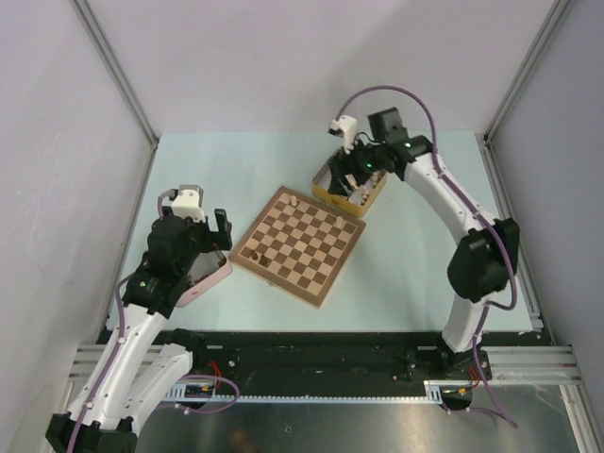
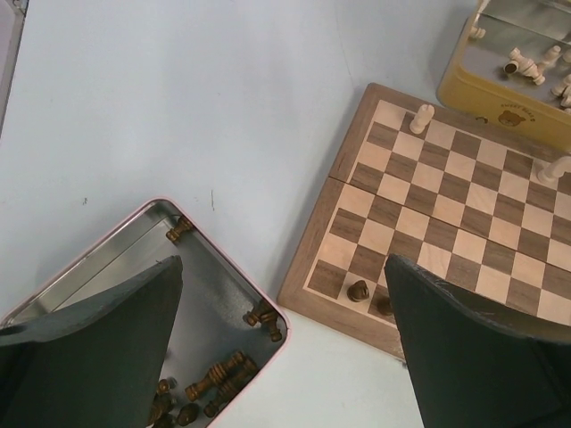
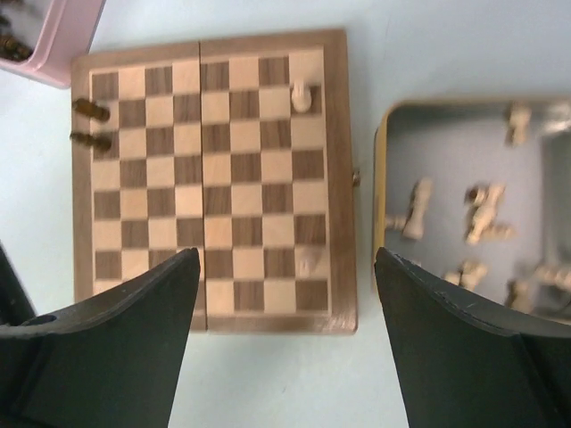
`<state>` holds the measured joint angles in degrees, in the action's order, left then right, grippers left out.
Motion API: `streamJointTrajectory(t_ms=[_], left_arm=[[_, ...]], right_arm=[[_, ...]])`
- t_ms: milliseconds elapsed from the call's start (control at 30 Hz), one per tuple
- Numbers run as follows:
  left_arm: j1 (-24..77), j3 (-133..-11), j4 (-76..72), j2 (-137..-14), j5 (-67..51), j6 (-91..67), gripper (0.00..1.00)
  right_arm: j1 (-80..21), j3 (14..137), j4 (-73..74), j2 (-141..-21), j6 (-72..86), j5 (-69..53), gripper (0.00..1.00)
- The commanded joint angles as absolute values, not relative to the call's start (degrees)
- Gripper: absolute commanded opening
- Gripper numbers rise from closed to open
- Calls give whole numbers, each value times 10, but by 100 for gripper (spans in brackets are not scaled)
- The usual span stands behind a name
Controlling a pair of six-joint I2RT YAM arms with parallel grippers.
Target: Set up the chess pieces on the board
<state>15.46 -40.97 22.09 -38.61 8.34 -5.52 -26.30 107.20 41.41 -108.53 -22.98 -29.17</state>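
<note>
The board lies tilted at mid-table. One pale piece stands on a square of its edge row nearest the yellow tin. A second pale piece stands further along that row. Two dark pieces stand side by side near the corner by the pink tin. My right gripper hovers open over the board's edge beside the yellow tin, nothing between its fingers. My left gripper is open above the pink tin's corner, holding nothing.
The yellow tin holds several loose pale pieces. The pink tin at the board's left holds several dark pieces lying on their sides. Grey walls and metal posts close in the pale blue table.
</note>
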Motion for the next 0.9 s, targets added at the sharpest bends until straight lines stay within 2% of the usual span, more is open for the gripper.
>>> streamJointTrajectory(t_ms=[0,233,333,433,733,800,867], left_arm=[[131,-406,197,-398,60,-55,100],[15,-424,200,-479,-27,-150,99],[-49,-431,219,-509,-54,-195,95],[-79,-435,257,-522,-25,-218,92],[-83,-418,321,-543,107,-271,82],[-83,-416,322,-568,127,-274,74],[-87,-420,321,-589,130,-278,71]], right_arm=[[-231,936,357,-981,-204,-376,84],[-164,804,293,-896,-189,-484,85],[-132,792,293,-892,-190,-537,86],[-127,792,305,-896,-199,-546,84],[-127,793,307,-910,-178,-554,83],[-128,793,308,-911,-179,-554,83],[-128,793,309,-911,-179,-553,83]])
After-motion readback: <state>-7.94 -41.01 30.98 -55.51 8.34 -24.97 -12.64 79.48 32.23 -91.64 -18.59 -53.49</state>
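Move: The dark pieces clustered in the pink box lie about 7 cm left of the left hand, 5 cm back and 19 below. A lone dark piece in that box is 8 cm left and 6 ahead; the board's middle is 18 cm right and 4 ahead. From the right hand the cluster lies roughly 35 cm left, 16 back and 19 below; the yellow box's middle is 10 ahead, 5 right. Left hand swings 10 cm left and down over the pink box, fingers narrowing, as the right retreats back-right. ##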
